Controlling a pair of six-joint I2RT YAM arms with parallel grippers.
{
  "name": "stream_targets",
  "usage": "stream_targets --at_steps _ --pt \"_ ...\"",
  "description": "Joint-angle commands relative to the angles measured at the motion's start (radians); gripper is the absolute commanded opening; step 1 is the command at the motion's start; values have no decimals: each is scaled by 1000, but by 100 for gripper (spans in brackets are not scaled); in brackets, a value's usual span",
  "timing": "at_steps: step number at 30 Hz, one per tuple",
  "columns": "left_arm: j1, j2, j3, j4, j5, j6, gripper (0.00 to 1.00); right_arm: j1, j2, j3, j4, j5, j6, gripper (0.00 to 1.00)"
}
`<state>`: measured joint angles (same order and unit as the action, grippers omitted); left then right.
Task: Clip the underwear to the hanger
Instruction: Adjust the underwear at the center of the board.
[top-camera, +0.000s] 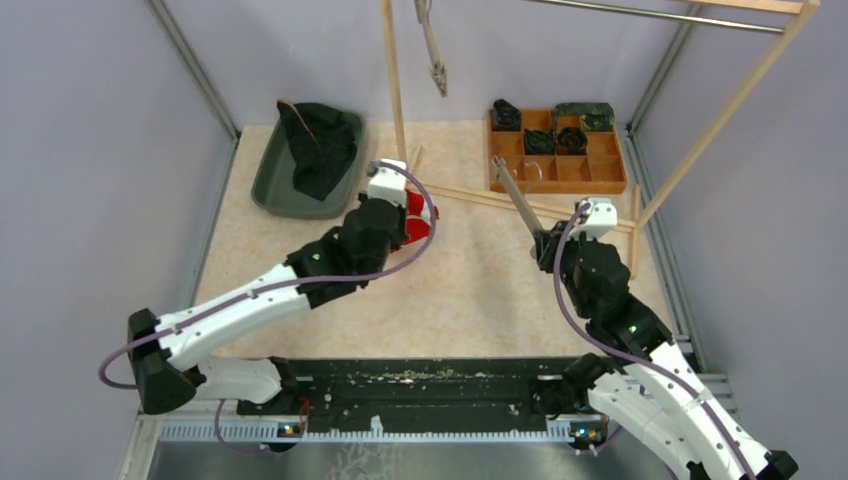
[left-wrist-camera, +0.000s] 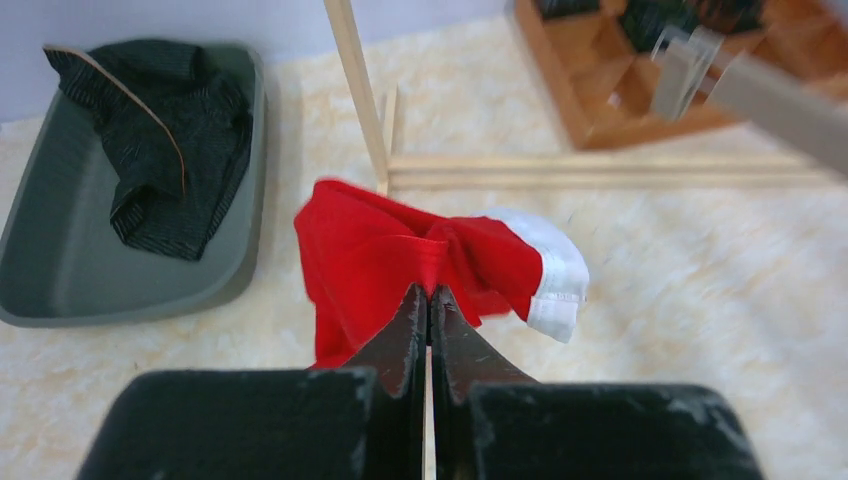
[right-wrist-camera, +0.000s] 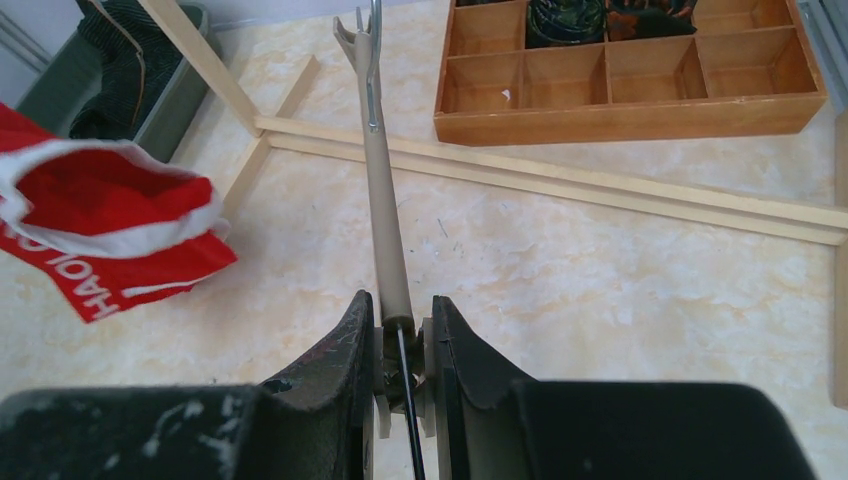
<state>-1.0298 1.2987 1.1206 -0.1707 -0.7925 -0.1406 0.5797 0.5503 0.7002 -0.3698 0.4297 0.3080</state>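
Observation:
My left gripper (left-wrist-camera: 430, 292) is shut on a bunched fold of the red underwear (left-wrist-camera: 380, 250), which has a white waistband. The garment hangs off the table surface. From above, the underwear (top-camera: 421, 216) shows just beyond the left wrist, near the wooden post. The beige hanger (right-wrist-camera: 385, 220) sticks forward from my right gripper (right-wrist-camera: 400, 320), whose jaws pinch its near end. A metal clip shows at the hanger's far tip. In the top view the hanger (top-camera: 518, 200) slants up-left from the right gripper (top-camera: 548, 243). In the right wrist view the underwear (right-wrist-camera: 100, 220) hangs left of the hanger, apart from it.
A grey tray (top-camera: 268, 185) with dark clothes sits at the back left. A wooden compartment box (top-camera: 600, 182) holding dark folded items stands at the back right. A wooden rack's post (top-camera: 395, 90) and floor rails (top-camera: 480, 197) cross between them. Another hanger (top-camera: 435, 60) dangles from above.

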Motion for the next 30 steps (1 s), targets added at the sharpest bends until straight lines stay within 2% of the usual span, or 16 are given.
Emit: stream_targets --at_steps 1,6,10,13,18,25,30 --pt "-9 -90 94 -95 -21 -66 0 -1 -41 41 26 -29 9 0" --pt "-12 -105 251 -220 -92 -155 0 -1 -43 55 3 -46 8 0" --pt "-26 -111 355 -345 -214 -303 0 -1 -42 64 0 -51 8 0" --pt "-35 -121 385 -417 -299 -422 0 -1 -37 73 -2 -56 6 0" --pt "-42 -149 388 -500 -322 -555 0 -1 -35 85 -10 -54 3 0" --pt "-45 -177 390 -501 -253 -504 0 -1 -32 83 -7 -56 3 0" --pt "-45 -94 389 -479 -264 -447 0 -1 -26 70 13 -55 7 0"
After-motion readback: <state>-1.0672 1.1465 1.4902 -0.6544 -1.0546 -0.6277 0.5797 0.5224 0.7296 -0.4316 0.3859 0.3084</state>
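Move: The left hand already has the red underwear in its shut fingers, some 22 cm above the board, with the cloth's middle roughly 7 cm below the fingertips and 2 cm ahead and to the right. The hanger's middle is about 21 cm to its right, 2 cm ahead and nearly level with it; the rack's left foot is 14 cm straight ahead on the board, and the green tub 19 cm ahead and 23 cm left. From the right hand, the underwear lies roughly 23 cm left, 7 cm ahead and 5 cm lower. Keeping its pinch on the red underwear, the left hand carries on swiftly upward for about 13 cm while sweeping some 8 cm left and a little back, away from the hanger, then hovers there for the last few tenths of a second. On the way its wrist rolls some 25–30 degrees, left side down, and swings counter-clockwise to point more to the left, while the right hand keeps its grip on the hanger's near end and hardly shifts. ##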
